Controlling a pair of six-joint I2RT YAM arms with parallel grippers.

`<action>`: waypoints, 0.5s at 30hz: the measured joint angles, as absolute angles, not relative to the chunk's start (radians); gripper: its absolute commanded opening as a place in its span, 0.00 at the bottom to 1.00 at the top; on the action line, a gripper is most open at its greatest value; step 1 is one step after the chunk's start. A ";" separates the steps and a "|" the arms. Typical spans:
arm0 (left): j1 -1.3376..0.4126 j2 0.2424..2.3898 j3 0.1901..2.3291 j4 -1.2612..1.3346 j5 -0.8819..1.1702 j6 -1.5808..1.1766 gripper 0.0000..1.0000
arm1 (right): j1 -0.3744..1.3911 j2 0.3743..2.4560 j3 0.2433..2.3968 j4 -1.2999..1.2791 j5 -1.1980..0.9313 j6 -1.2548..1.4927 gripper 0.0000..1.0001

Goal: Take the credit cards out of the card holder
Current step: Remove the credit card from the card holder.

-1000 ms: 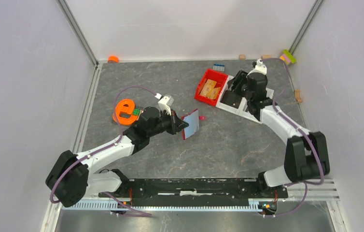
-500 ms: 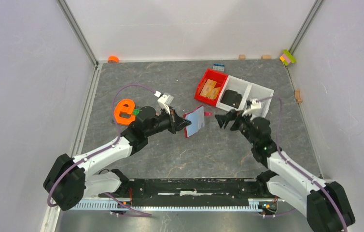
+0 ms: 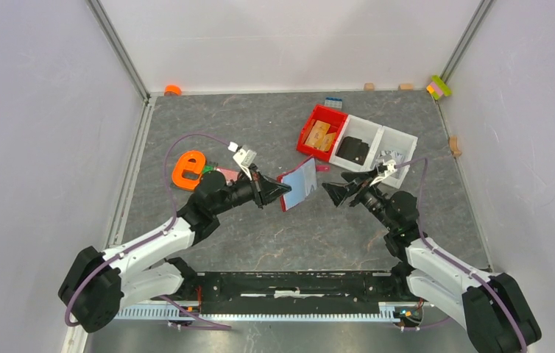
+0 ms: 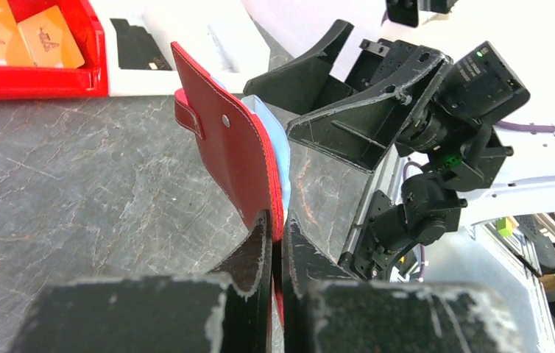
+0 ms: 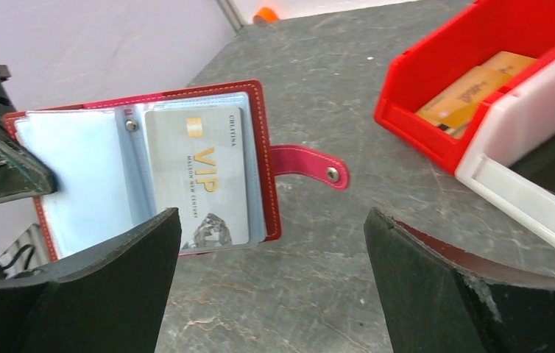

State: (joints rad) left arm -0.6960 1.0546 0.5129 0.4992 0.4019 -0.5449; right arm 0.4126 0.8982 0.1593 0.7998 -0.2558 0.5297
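Observation:
The card holder (image 3: 298,185) is a dark red folding wallet, held upright and open above the middle of the table. My left gripper (image 3: 278,193) is shut on its left edge. In the right wrist view the card holder (image 5: 263,147) faces me. A grey VIP credit card (image 5: 204,173) sits in a clear sleeve, with light blue sleeves (image 5: 76,176) to its left. The snap strap (image 5: 308,163) sticks out to the right. My right gripper (image 3: 339,187) is open wide just right of the holder, touching nothing (image 5: 272,220).
A red bin (image 3: 321,132) with printed orange pieces stands behind, joined to white bins (image 3: 389,147), one holding a black object (image 3: 353,151). An orange letter shape (image 3: 188,168) and a pinkish flat piece (image 3: 227,174) lie at the left. A blue brick (image 3: 333,102) is at the back.
My right arm swung from the white bins at the back right down to the centre, now facing the holder, and its jaws opened wider. The left arm shifted slightly, still holding the holder.

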 measured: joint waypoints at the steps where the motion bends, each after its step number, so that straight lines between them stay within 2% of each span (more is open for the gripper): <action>1: -0.696 1.049 0.508 0.511 0.403 -0.546 0.02 | 0.413 0.903 0.166 0.800 -0.270 0.532 0.98; 15: -0.696 0.932 0.393 0.753 0.426 -0.588 0.03 | 0.413 0.952 0.200 0.939 -0.447 0.670 0.98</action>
State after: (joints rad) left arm -0.6960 0.9318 0.3931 0.7532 0.4263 -0.5877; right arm 0.4126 0.9524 0.2001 0.9390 -0.4469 0.6701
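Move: The credit card sits in the open card holder that the left gripper pinches, roughly 6 cm to the left gripper's right, 3 cm ahead and level with it. From the empty right gripper the card lies about 6 cm left, 2 cm ahead and 3 cm higher. From the right gripper the red box stands some 17 cm ahead, 2 cm left, and the white box about 12 cm ahead, 15 cm right, both around 15 cm lower. Bring the left gripper up about 4 cm, easing back and slightly left, and tip its fingers upward while they keep their pinch on the card holder's edge. Raise the right gripper along with it, fingers staying wide open, shifting left and a little back and turning roughly 10 degrees counter-clockwise to narrow the sideways gap to the card. ##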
